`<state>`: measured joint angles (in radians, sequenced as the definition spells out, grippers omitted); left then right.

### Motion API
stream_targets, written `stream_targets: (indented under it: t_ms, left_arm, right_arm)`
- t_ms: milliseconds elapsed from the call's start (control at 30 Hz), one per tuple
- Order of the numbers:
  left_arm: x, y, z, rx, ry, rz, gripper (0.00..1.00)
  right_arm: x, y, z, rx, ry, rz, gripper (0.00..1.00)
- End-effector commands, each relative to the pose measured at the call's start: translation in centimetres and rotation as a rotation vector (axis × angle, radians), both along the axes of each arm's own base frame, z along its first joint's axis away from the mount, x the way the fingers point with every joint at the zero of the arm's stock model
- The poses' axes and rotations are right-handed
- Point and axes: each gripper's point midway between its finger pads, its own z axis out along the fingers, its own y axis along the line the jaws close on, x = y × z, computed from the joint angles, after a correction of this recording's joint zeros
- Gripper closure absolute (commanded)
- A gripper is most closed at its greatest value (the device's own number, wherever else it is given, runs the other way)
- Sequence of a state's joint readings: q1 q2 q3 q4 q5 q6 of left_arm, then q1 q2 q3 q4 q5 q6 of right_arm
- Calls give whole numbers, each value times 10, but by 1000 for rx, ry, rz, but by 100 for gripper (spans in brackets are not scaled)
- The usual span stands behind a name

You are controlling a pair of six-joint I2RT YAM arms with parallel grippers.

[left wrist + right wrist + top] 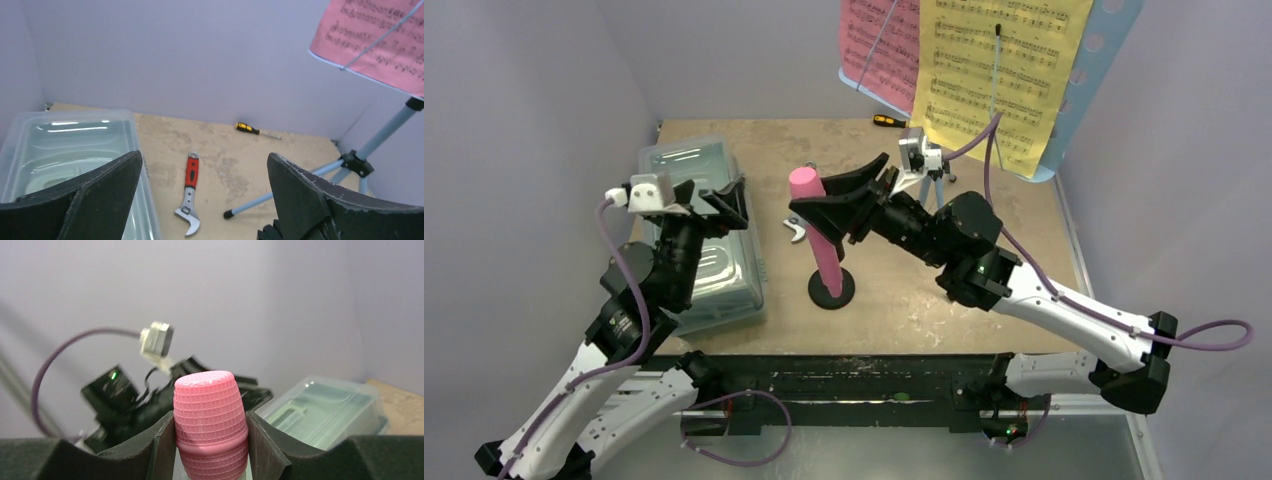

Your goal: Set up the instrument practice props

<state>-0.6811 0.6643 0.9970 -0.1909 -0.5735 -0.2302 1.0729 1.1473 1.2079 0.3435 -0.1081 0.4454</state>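
The pink toy microphone (814, 200) stands upright over the black round base of the mic stand (831, 292) at mid-table. My right gripper (822, 215) is shut on it. In the right wrist view the ribbed pink head (211, 405) sits tight between both fingers (162, 440). The light blue music stand (1106, 70) is at the back right, with a pink page (879, 45) and a yellow page (994, 70) on it. My left gripper (714, 200) hovers open and empty above the clear box, its jaws wide apart (205, 156).
A clear lidded box (699, 235) lies at the left (65, 145). A red-handled wrench (190, 192) lies beside it, left of the mic base. A yellow-black screwdriver (248, 129) lies by the back wall. A blue tripod leg (300, 182) reaches across the table.
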Motion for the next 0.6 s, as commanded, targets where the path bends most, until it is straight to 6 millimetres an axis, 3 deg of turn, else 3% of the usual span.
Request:
stream_targets:
  t_ms: [0,200,567]
  left_arm:
    - [2,24,-3,-24,-98,130,5]
    - [10,22,-34,73,-53,149,5]
    - [9,21,-49,94,-44,135,5]
  right_arm:
    - [29,-8,46,115,28,-189,100]
    - [43,-2,53,123,-3,-285,100]
    - [119,12,23,-76,48,-664,100]
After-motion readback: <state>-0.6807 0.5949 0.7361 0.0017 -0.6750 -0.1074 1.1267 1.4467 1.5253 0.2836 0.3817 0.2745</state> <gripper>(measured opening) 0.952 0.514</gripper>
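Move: The right hand holds the pink tube upright. The black stand's holder, where it is being taken, lies about 7 cm ahead of this hand, 1 cm to its right and some 23 cm below. About 48 cm down, the wrench lies 30 cm ahead and 6 cm left; the clear bin is 15 cm ahead, 31 cm left. The music stand's tripod stands 23 cm ahead, 22 cm right. From the left hand the holder is 18 cm right, 2 cm back, 14 cm below. Carry the pink tube forward about 9 cm with the right gripper, drifting some 3 cm left and staying high beside the black stand; keep the grip and turn the wrist some 25 degrees clockwise on the way. Shift the left gripper a little left, then sink it about 6 cm by the clear bin, fingers wide open and empty. ##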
